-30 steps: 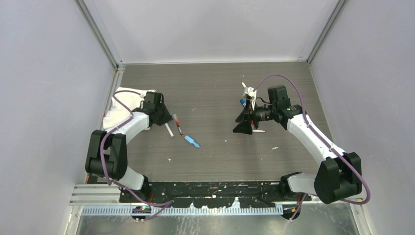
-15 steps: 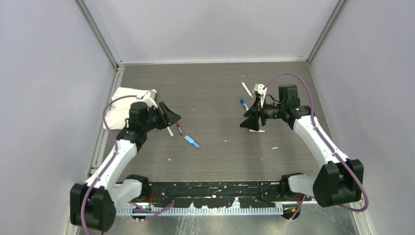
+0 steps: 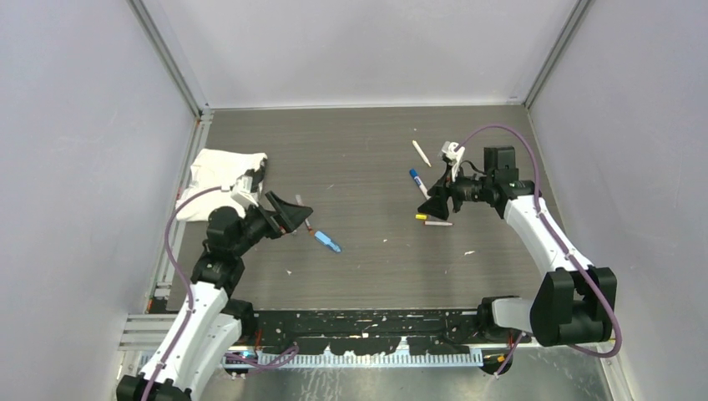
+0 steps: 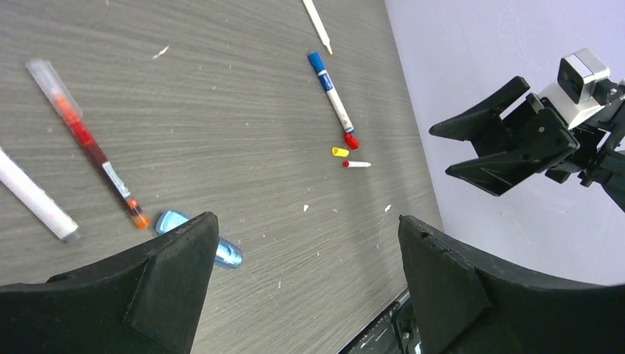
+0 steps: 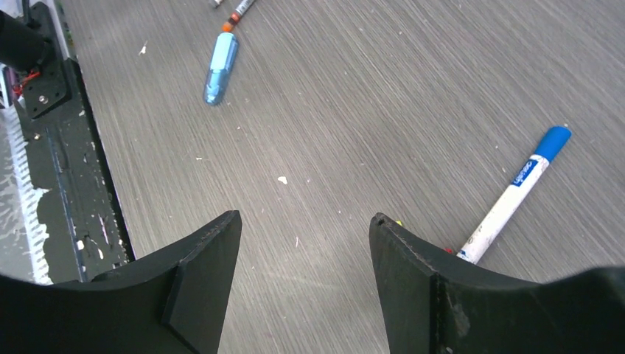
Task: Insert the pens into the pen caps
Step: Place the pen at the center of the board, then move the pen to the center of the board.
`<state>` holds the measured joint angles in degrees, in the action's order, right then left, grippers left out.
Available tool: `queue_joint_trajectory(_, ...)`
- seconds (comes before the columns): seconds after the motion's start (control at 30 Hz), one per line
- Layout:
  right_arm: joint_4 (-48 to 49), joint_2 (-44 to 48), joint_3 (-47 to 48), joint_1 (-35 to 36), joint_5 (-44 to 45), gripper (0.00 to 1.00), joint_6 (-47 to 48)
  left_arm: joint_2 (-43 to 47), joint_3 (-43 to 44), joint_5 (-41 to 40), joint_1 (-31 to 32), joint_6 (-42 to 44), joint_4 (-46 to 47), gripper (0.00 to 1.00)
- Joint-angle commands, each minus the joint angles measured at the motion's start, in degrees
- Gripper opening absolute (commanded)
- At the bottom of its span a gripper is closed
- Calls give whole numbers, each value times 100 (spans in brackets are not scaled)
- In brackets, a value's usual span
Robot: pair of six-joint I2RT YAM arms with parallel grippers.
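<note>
My left gripper (image 3: 291, 214) (image 4: 306, 221) hangs wide open over the table's left half, holding nothing. Just ahead of it lie a pen with a red barrel and clear cap (image 4: 88, 144) and a white pen (image 4: 37, 199). My right gripper (image 3: 431, 203) (image 5: 306, 217) is open and empty too, well above the table over the right half. Beside it lie a white pen with a blue cap (image 3: 417, 179) (image 5: 516, 195) and red end, a yellow pen cap (image 3: 420, 216) (image 4: 339, 152) and a short white piece with a red tip (image 3: 437, 223) (image 4: 357, 164). A thin white pen (image 3: 421, 153) lies farther back.
A chunky light-blue oblong piece (image 3: 328, 241) (image 5: 220, 68) lies between the arms. A crumpled white cloth (image 3: 219, 170) sits at the back left by the wall. Small white flecks dot the table. The black rail (image 5: 66, 162) runs along the near edge.
My left arm has drawn back toward the near edge and its jaws have opened wide. My right gripper has shifted right, uncovering the yellow cap and the short red-tipped piece.
</note>
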<state>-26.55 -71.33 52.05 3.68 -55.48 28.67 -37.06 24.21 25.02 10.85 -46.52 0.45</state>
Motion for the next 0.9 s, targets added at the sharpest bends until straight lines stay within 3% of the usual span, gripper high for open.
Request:
queue_joint_trajectory(0.0,-81,-112,149,-77,73,70,195,134,-329,224,-31,-340,456,89)
queue_joint_trajectory(0.13,-147,-187,108,-68,-263,69,287,-36,-376,670,-7,-401,332,70)
queue_joint_trajectory(0.23,-189,-250,120,-65,-300,69,321,-330,-62,439,288,165,-599,57)
queue_joint_trajectory(0.43,-228,-294,139,-68,-357,69,333,-1380,836,-2475,2384,1577,-2106,56)
queue_joint_trajectory(0.57,-253,-293,147,-69,-411,69,333,-2810,1811,-3121,3071,2424,-3003,54)
queue_joint_trajectory(0.67,-297,-296,164,-69,-441,69,341,-3671,2585,-3163,3081,2902,-3875,36)
queue_joint_trajectory(0.73,-327,-293,180,-64,-453,69,375,-4127,3026,-3299,3081,2949,-4303,15)
queue_joint_trajectory(0.87,-406,-270,218,-65,-478,69,418,-4920,3336,-3059,3081,2982,-4509,1)
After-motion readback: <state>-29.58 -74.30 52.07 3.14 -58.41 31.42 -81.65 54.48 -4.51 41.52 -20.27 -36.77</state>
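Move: The blue highlighter lies about 7 cm to the right of the left hand, level with it fore and aft and some 17 cm below. Its neighbours are on the same board: the red pen about 9 cm ahead of the left hand and level sideways, the white pen roughly 7 cm ahead and 5 cm left. From the right hand the highlighter is about 25 cm to the left, 4 cm back and 15 cm below. Towards the blue highlighter the left hand sinks about 13 cm, drawing back and swinging right on the way, and ends some 5 cm farther right after easing a little forward again. The wrist turns over by roughly 65 degrees until the fingers point mostly down, while they close from wide open to nearly shut on nothing, just above and short of the highlighter. ##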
